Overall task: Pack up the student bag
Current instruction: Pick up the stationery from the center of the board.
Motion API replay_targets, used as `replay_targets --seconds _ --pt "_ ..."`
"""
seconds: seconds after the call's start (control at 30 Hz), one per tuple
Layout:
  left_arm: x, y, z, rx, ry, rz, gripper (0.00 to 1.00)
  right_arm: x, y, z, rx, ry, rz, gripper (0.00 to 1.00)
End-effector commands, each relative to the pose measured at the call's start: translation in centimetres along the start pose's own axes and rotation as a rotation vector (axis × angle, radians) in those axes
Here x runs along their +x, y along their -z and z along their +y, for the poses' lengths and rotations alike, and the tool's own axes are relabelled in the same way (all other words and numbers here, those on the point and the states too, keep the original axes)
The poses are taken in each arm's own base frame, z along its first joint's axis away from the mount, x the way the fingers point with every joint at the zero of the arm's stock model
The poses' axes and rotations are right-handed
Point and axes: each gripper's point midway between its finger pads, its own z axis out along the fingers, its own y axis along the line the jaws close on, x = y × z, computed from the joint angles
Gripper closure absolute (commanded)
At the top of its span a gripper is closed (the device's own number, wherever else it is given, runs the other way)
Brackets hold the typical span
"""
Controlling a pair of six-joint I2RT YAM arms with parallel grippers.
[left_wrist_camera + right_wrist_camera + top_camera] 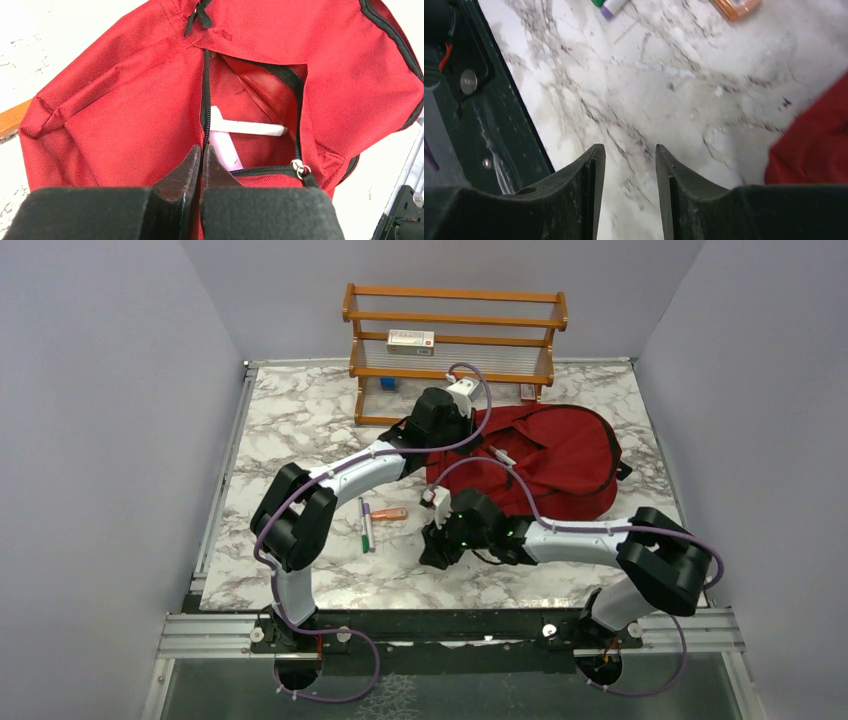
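Observation:
The dark red student bag (pixel 545 460) lies flat at the back right of the marble table. My left gripper (pixel 202 152) is shut on the black zipper edge of its open front pocket (pixel 250 100), holding that edge at the bag's left end (pixel 445 445). Inside the pocket lie a white pen (pixel 250 128) and a pale pink item (pixel 225 150). The zip pull (pixel 298 167) sits at the pocket's front left corner. My right gripper (pixel 629 155) is open and empty just above bare marble, in front of the bag (pixel 814 145) and near the table's front edge (pixel 437 548).
A green and a purple marker (pixel 367 525) and an orange item (pixel 390 514) lie left of my right gripper. A wooden shelf rack (pixel 455 365) at the back holds a white box (pixel 411 340) and a blue item (pixel 388 383). The dark frame rail (pixel 469 100) borders the table.

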Motion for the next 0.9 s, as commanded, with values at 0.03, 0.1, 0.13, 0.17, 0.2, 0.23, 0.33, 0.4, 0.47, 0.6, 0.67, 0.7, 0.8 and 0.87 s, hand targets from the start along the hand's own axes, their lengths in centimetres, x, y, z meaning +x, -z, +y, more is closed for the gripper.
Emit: replay_targets --seconds 0.03,0.1,0.13,0.17,0.2,0.23,0.33,0.4,0.47,0.6,0.67,0.7,0.8,0.87 --pt "-3.4 1.4 0.1 0.000 -0.018 -0.073 1.00 -2.4 -3.4 1.4 0.052 -0.027 -0.071 0.54" --pt "-3.6 1.6 0.3 -0.003 -0.016 -0.077 1.00 -2.2 -4.8 2.0 0.060 -0.040 -0.054 0.54" --pt "-3.7 1.6 0.4 -0.005 -0.014 -0.079 1.00 -2.0 -5.4 2.1 0.074 -0.051 -0.045 0.54" --pt "-3.7 1.7 0.5 -0.006 -0.013 -0.080 1.00 -2.0 -6.0 2.0 0.096 -0.076 -0.035 0.54" --pt "-3.8 1.8 0.5 -0.008 -0.013 -0.082 1.00 -1.9 -6.4 1.8 0.132 -0.098 -0.027 0.54" --pt "-3.8 1.8 0.5 -0.006 -0.014 -0.084 1.00 -2.0 -6.7 1.6 0.166 -0.120 -0.030 0.54" --pt "-3.7 1.8 0.4 -0.004 -0.012 -0.082 1.00 -2.7 -7.5 1.2 0.225 -0.175 -0.058 0.54" --pt "-3.6 1.8 0.4 0.000 -0.009 -0.079 1.00 -3.2 -8.1 1.0 0.257 -0.210 -0.068 0.54" --pt "-3.6 1.8 0.2 0.006 -0.008 -0.078 1.00 -3.8 -8.7 1.0 0.273 -0.225 -0.081 0.54" --pt "-3.6 1.9 0.2 0.009 -0.009 -0.079 1.00 -4.4 -9.7 0.4 0.325 -0.256 -0.094 0.54" --pt "-3.7 1.9 0.2 0.008 -0.010 -0.080 1.00 -4.6 -10.3 -0.2 0.363 -0.270 -0.089 0.54" --pt "-3.6 1.9 0.1 0.010 -0.010 -0.078 1.00 -4.6 -10.5 -0.4 0.380 -0.275 -0.084 0.54" --pt "-3.6 1.9 0.1 0.012 -0.011 -0.078 1.00 -4.7 -11.1 -0.8 0.404 -0.273 -0.078 0.54" --pt "-3.6 1.9 0.1 0.011 -0.012 -0.076 1.00 -4.9 -11.4 -1.0 0.412 -0.273 -0.083 0.55"
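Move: The purple-capped marker lies about 13 cm to the right hand's left, 10 cm ahead and some 5 cm below. Just beyond it to the left is the green marker, 15 cm left and 10 cm ahead of the hand; the orange bottle lies 9 cm left and 14 cm ahead. From the left hand, closed on the bag's fabric, the purple-capped marker is roughly 22 cm left, 12 cm back and 16 cm lower. Sweeping left, fast at first and then slower, the right hand travels about 11 cm towards the purple-capped marker's near end, curving forward in the second half and sinking slightly. As it curves, it turns clockwise by some 25 degrees, bringing the half-open fingers more nearly in line with the marker, without closing or touching. The left hand keeps its grip on the bag, nearly still. ##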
